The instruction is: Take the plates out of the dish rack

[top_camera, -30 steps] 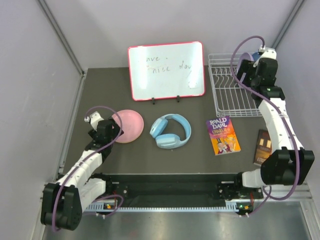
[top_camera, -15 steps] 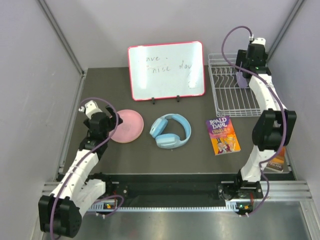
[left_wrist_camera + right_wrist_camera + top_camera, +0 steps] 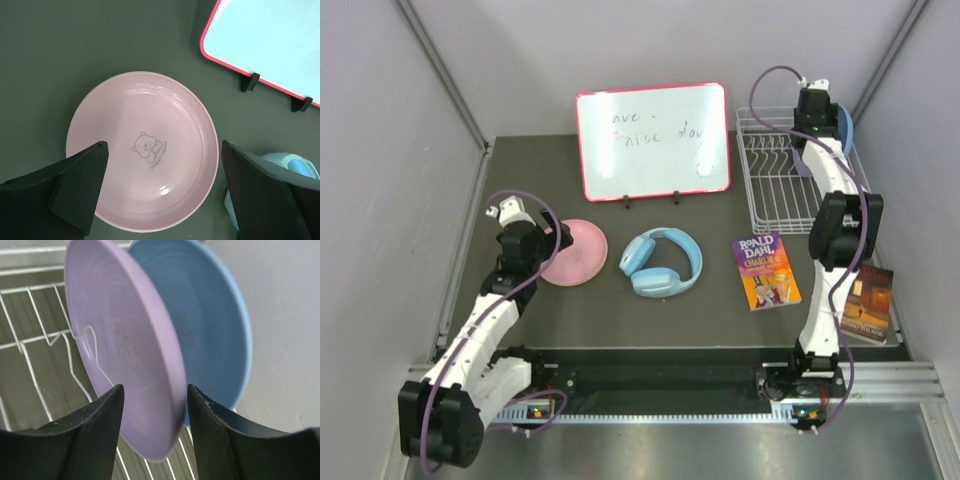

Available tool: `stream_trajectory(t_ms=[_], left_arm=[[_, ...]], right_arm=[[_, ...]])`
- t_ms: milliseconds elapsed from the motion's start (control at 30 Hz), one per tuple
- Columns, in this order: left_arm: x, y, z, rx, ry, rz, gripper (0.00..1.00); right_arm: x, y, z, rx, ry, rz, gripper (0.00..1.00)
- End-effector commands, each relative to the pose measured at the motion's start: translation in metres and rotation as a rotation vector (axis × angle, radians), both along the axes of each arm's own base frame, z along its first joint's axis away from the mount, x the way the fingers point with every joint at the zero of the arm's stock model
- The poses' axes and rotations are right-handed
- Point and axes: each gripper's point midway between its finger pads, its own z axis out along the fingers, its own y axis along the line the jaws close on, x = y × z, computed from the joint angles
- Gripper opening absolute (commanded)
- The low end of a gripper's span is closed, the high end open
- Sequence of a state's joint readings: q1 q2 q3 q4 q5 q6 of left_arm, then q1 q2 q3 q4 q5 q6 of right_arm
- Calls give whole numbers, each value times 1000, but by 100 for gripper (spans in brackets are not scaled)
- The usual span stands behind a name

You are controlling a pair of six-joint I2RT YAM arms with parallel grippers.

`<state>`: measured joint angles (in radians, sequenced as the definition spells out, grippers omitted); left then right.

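The pink plate (image 3: pixel 142 150) lies flat on the dark table at the left (image 3: pixel 572 253). My left gripper (image 3: pixel 163 145) hangs open just above it, one finger over each side, holding nothing. At the back right stands the white wire dish rack (image 3: pixel 770 190). A lavender plate (image 3: pixel 125 340) and a light blue plate (image 3: pixel 210 330) stand upright in it, the blue one behind. My right gripper (image 3: pixel 155 388) is open, its fingers on either side of the lavender plate's lower rim, with small gaps showing. The blue plate (image 3: pixel 845 125) peeks out beside the right wrist.
A red-framed whiteboard (image 3: pixel 653 140) stands at the back centre. Light blue headphones (image 3: pixel 662 262) lie mid-table, right of the pink plate. A Roald Dahl book (image 3: pixel 766 270) and a brown book (image 3: pixel 865 303) lie at the right. Grey walls close in on both sides.
My right arm has reached to the rack's back corner and its jaws have narrowed around the lavender plate. My left gripper has opened wider over the pink plate.
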<state>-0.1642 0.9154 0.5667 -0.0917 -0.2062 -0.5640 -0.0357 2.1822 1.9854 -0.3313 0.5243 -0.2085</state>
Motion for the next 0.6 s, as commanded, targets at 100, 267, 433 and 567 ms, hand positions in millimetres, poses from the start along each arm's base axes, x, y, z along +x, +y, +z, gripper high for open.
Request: stream_trajectory(t_ms=[100, 267, 433, 567], left_arm=[[10, 4, 12, 24, -66, 9, 98], [10, 3, 8, 27, -56, 4, 98], [7, 4, 4, 37, -41, -2, 98], [6, 3, 6, 42, -37, -10, 99]], right_arm=[[11, 5, 13, -118, -15, 31, 28], [9, 29, 30, -214, -65, 20, 5], [-10, 37, 70, -354, -166, -120, 0], [-30, 34, 109, -364, -291, -218, 0]])
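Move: Beyond the right hand, with its near rim already standing between the open fingertips, is the purple plate, its middle about 6 cm ahead, 2 cm left and 2 cm lower. The blue plate stands next to it, some 7 cm ahead and 3 cm to the hand's right. The dish rack's middle is roughly 3 cm back, 5 cm left and 9 cm below. From the idle left hand the purple plate is about 30 cm ahead and 65 cm right, nearly level. Dipping a centimetre or so, the right hand shuts its half-open fingers and pinches the near rim of the purple plate between their tips. It then carries that grip about 4 cm to the left, away from the blue plate, rolling some 20 degrees so that its left side drops, with hardly any rise. ##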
